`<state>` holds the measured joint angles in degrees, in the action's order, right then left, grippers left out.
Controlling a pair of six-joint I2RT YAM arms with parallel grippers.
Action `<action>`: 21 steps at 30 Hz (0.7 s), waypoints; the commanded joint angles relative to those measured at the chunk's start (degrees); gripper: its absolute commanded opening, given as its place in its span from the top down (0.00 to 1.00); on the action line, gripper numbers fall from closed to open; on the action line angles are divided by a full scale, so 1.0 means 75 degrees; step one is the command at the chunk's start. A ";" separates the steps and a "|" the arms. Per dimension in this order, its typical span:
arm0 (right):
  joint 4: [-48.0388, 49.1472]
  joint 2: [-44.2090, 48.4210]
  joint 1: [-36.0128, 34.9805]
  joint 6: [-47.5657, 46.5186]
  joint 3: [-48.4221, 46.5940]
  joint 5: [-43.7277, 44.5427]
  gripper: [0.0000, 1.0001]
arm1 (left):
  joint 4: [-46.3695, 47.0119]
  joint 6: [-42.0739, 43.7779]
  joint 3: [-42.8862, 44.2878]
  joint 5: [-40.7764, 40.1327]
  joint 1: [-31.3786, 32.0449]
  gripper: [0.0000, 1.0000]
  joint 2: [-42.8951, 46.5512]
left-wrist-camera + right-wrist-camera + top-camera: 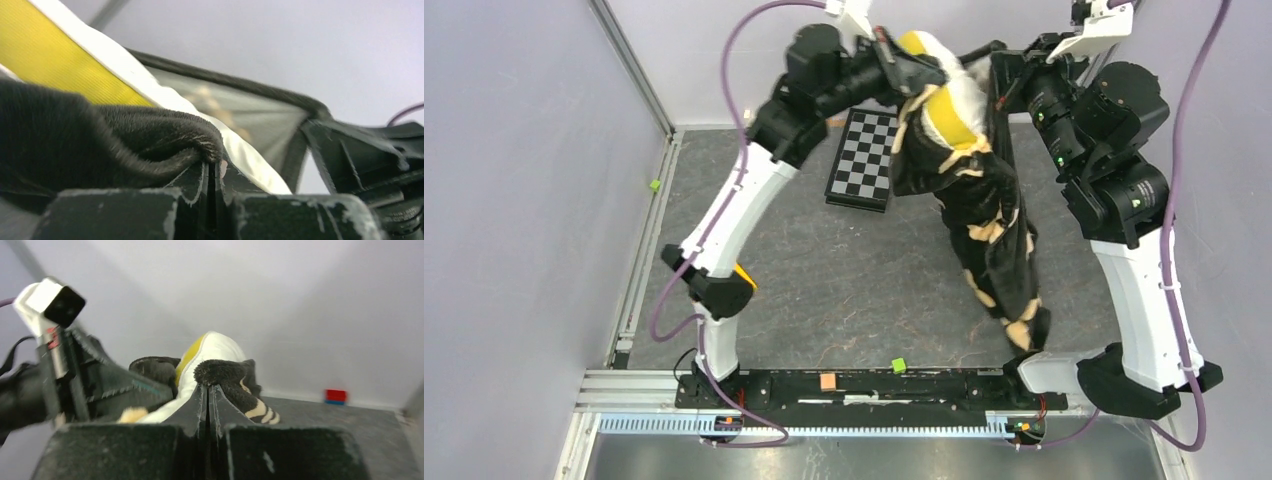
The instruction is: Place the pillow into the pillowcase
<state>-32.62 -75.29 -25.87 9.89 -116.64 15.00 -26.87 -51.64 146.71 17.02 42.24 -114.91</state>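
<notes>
Both arms are raised high over the back of the table, with the black plush pillowcase (999,250) hanging between them down to the table. The cream-white pillow (952,112) with its yellow band pokes out of the case's top opening. My left gripper (916,78) is shut on the case's rim at the left of the opening. My right gripper (1006,92) is shut on the rim at the right. In the left wrist view the jaws (215,164) pinch black plush (75,140) beside the pillow (65,67). In the right wrist view the jaws (207,386) pinch plush (227,374) against the pillow (212,351).
A black-and-white checkered board (864,158) lies at the back centre. A green cube (899,365) and an orange cube (828,381) sit near the front rail. A small green block (654,185) is by the left wall, and a red-and-blue block (335,396) by the back wall.
</notes>
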 commanded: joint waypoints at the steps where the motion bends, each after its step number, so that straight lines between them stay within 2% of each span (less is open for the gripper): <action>1: 0.2262 -0.0059 -0.0215 0.1296 0.0976 -0.2738 1.00 | -0.0289 0.0261 -0.2171 0.0104 -0.1638 0.98 0.1573; 3: 0.2434 0.0015 -0.0801 0.1287 0.2310 -0.2667 1.00 | -0.0648 0.0629 -0.3395 -0.0068 -0.1984 0.98 0.2076; 5: 0.2819 0.0233 -0.1162 0.1328 0.3849 -0.2545 1.00 | -0.0609 0.0988 -0.4890 0.0009 -0.1984 0.98 0.2581; 10: 0.3693 0.0759 -0.1475 0.2093 0.7211 -0.2743 1.00 | 0.0307 0.1290 -0.9107 -0.0162 -0.1419 0.98 0.3565; 12: 0.3944 0.0856 -0.1747 0.2333 0.8110 -0.2719 1.00 | 0.0843 0.1082 -1.0355 -0.0096 -0.1389 0.98 0.3721; 16: 0.3965 0.0729 -0.2354 0.2497 0.8748 -0.2647 1.00 | 0.1400 0.1034 -1.1662 -0.0083 -0.1343 0.98 0.3963; 19: 0.4016 0.0612 -0.2846 0.2576 0.8689 -0.2543 1.00 | 0.0893 0.1325 -1.2175 -0.1277 -0.1487 0.98 0.4456; 21: 0.3641 0.0443 -0.3174 0.2329 0.8360 -0.2242 1.00 | 0.0878 0.1274 -1.2661 -0.1796 -0.1925 0.98 0.4953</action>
<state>-9.15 -72.88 -46.30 27.64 -49.56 -4.93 -23.46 -44.80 55.33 11.49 31.16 -87.20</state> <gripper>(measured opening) 0.007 0.056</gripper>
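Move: Both hands hold the pillowcase's rim in the air, pillow hanging inside. The bare table it goes down to lies some 51 cm below the left hand, 13 left and 5 back of it; from the right hand, about 27 left, 5 back and 55 down. At table level the chessboard is about 16 cm ahead and 9 left of the left hand, or 17 ahead and 25 left of the right. Both hands keep their pinch on the pillowcase's rim and swing it left and steeply down towards the bare table nearer the bases than the chessboard, dropping over 40 cm fast while going some 18 cm left. The left first reaches about 6 cm forward; both then draw back and ease off low down. Both wrists tip the fingers well down, the right also turning counter-clockwise. ##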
